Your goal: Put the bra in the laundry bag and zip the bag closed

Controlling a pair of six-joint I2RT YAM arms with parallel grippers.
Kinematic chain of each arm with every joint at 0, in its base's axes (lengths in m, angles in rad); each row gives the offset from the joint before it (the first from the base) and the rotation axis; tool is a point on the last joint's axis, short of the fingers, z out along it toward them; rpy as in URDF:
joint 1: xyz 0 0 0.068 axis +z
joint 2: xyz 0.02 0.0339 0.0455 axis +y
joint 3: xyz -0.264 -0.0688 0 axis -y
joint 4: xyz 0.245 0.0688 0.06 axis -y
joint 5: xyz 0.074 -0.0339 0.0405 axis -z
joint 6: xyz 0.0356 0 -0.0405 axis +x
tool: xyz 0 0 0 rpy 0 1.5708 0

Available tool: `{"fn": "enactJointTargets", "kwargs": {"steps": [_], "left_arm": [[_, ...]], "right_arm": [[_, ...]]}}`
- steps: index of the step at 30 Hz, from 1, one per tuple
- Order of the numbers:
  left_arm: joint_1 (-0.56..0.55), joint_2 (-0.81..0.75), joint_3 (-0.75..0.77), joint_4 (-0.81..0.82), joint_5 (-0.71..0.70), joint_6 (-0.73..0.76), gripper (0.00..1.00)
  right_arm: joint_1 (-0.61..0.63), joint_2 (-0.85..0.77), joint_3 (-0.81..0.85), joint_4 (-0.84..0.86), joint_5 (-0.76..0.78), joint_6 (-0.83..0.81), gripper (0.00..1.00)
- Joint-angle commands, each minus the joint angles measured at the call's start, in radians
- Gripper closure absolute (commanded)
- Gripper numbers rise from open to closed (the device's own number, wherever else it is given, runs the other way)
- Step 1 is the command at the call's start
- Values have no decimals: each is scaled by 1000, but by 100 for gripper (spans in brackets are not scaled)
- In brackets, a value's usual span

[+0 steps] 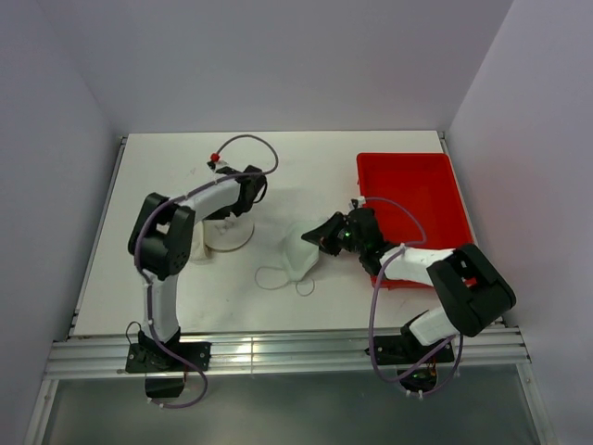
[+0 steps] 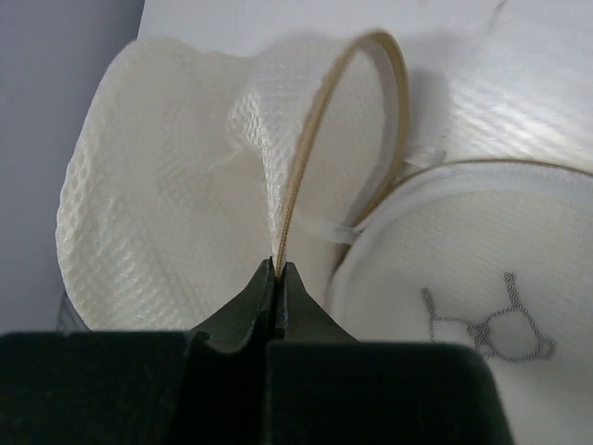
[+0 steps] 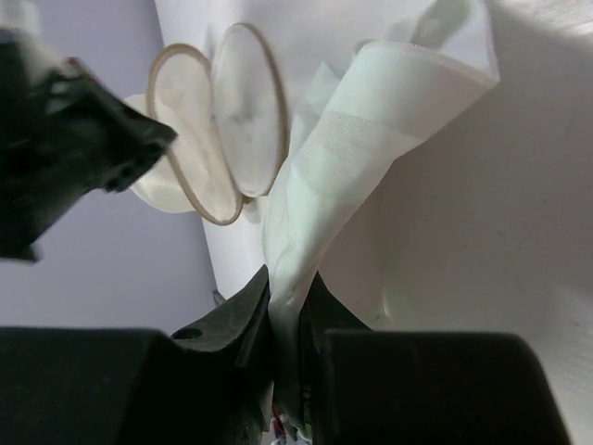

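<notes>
The cream mesh laundry bag (image 1: 226,237) stands left of the table's middle. In the left wrist view its mesh wall (image 2: 157,213) bulges up, and a round face with a dark bra outline (image 2: 463,287) lies to the right. My left gripper (image 2: 278,271) is shut on the bag's tan opening rim (image 2: 320,139). From above, the left gripper (image 1: 236,206) hangs over the bag. The white bra (image 1: 301,255) lies right of the bag, its thin straps looped on the table. My right gripper (image 3: 293,289) is shut on a fold of the bra (image 3: 371,120), lifting it.
A red plastic tray (image 1: 435,167) sits at the right of the table, behind the right arm. In the right wrist view the bag's two disc faces (image 3: 222,120) stand beyond the bra, with the dark left gripper (image 3: 65,148) beside them. Walls enclose the table on three sides.
</notes>
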Motion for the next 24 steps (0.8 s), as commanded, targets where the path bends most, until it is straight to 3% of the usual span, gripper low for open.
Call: {"fn": "enactJointTargets", "kwargs": {"steps": [1,9,13,17,24], "left_arm": [[-51,-242,32,7,55,56,100],[-132,-435,17,28,204,127,100],[-154,-531,-37,129,306,159,100],[-171,-602,-103,214,398,185,100],[-194,-663,-141,287,547,185,100]], "right_arm": [[-14,-79,7,13,-50,-7,100],[-19,-334,113,-205,-60,-76,100],[-19,-440,174,-318,-53,-102,100],[-19,-460,208,-361,-59,-125,100],[-19,-439,211,-289,-66,-102,100]]}}
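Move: The left hand already holds the laundry bag by its zip rim; from it the bra lies about 24 cm right and 10 cm back, a few centimetres lower, with the round lid (glasses print) between, some 9 cm right and 6 cm back. The right hand already grips the bra; from it the bag's middle lies roughly 26 cm left and 4 cm ahead, the lid about 16 cm left and 2 cm ahead, the red tray 24 cm right and 4 cm ahead. Keeping its pinch on the zip rim, the left hand hoists the bag's edge about 13 cm, then mainly carries on rightward, some 12 cm in all and slightly back, towards the bra, its fingers swinging from leftward to forward and steeper. Meanwhile the right hand, still gripping the bra, lifts it about 16 cm almost straight up, tipping its fingers up nearly 20 degrees, then about stops. ##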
